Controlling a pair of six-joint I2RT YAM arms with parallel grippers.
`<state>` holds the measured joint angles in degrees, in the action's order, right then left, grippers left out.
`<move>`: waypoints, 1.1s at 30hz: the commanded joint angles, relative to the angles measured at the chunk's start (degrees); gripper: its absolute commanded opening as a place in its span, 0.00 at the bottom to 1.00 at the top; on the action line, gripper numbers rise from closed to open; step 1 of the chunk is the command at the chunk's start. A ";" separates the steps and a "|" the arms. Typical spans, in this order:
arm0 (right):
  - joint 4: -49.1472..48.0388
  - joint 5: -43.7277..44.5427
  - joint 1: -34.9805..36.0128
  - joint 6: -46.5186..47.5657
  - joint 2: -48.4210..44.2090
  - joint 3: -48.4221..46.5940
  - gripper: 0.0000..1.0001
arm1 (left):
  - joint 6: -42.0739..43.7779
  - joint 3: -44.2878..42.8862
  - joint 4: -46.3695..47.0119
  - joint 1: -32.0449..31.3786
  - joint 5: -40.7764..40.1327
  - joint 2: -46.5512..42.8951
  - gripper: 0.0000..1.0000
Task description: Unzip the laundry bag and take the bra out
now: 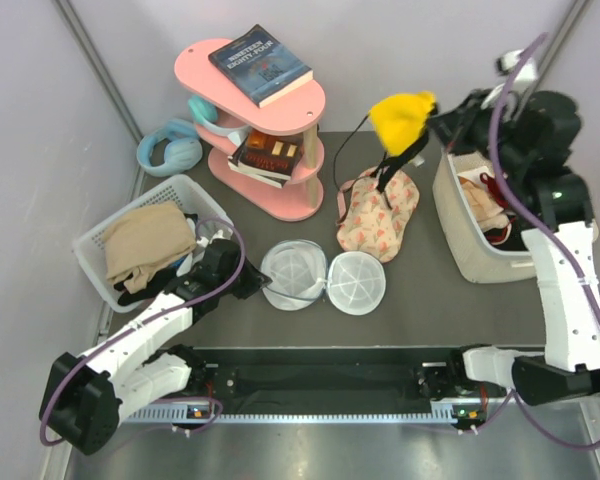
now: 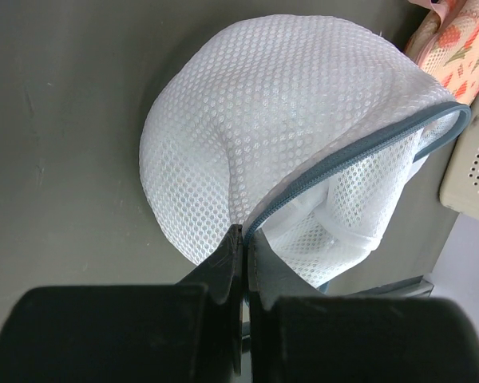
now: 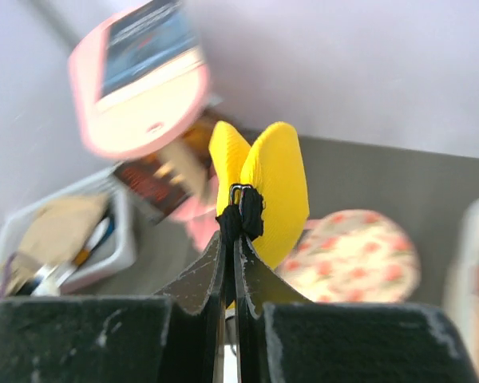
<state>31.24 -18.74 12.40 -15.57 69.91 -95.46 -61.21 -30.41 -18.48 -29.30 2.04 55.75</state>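
The white mesh laundry bag [image 1: 320,277] lies unzipped on the dark table, its two round halves spread side by side. My left gripper [image 1: 252,283] is shut on its grey zip rim; in the left wrist view the mesh bag [image 2: 287,144] bulges just beyond the pinched jaws of the left gripper [image 2: 246,236]. The yellow bra [image 1: 400,118] hangs in the air above the table's far right, black straps dangling. My right gripper [image 1: 442,122] is shut on its black strap; the right wrist view shows the bra [image 3: 275,187] folded above the right gripper [image 3: 238,233].
A peach floral fabric piece [image 1: 378,213] lies below the hanging bra. A beige bin [image 1: 472,238] with clothes stands at the right edge. At the left is a white basket [image 1: 120,275] of clothes. A pink shelf [image 1: 270,130] with books and blue headphones [image 1: 168,150] stand at the back.
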 commanded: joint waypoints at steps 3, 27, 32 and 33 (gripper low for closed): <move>5.41 -0.07 -14.40 -0.50 3.91 -11.31 0.00 | -0.05 -0.08 -0.59 0.21 -0.81 -1.43 0.00; 10.68 10.72 -37.01 -3.94 13.41 -18.53 0.51 | -0.14 0.00 -1.73 0.30 -1.52 -3.45 0.00; 12.00 13.04 -37.01 -4.20 13.50 -18.53 1.00 | -0.05 -0.26 -1.91 0.30 -1.52 -3.28 0.00; 11.82 13.03 -37.01 -4.46 13.76 -18.62 1.00 | 0.12 -0.35 -1.91 0.38 -1.52 -3.28 0.00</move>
<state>43.03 -8.64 -24.18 -19.94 84.29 -111.46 -61.39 -30.41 -20.73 -29.26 1.58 53.34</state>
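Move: The right hand, high over the table with the yellow bra hanging from its shut fingers, has the cream basket of clothes about 23 cm to its right, 8 cm farther out and some 36 cm below. The strawberry backpack lies about 7 cm to its left, 6 cm ahead and 42 cm below; the open laundry bag is some 27 cm to its left and 8 cm back, 43 cm down. For the left hand, the basket is roughly 59 cm to the right and 18 cm ahead, at about its own height. Still gripping the bra high up, the right hand sweeps quickly about 27 cm to the right and a little forward, from near the backpack to above the cream basket, rising slightly and then sinking again while it swings some 45 degrees clockwise and tips slightly down. As the sweep eases out, the fingers open wide and let go of the bra from well above the basket, while the left hand keeps its pinch on the laundry bag's zippered edge. ##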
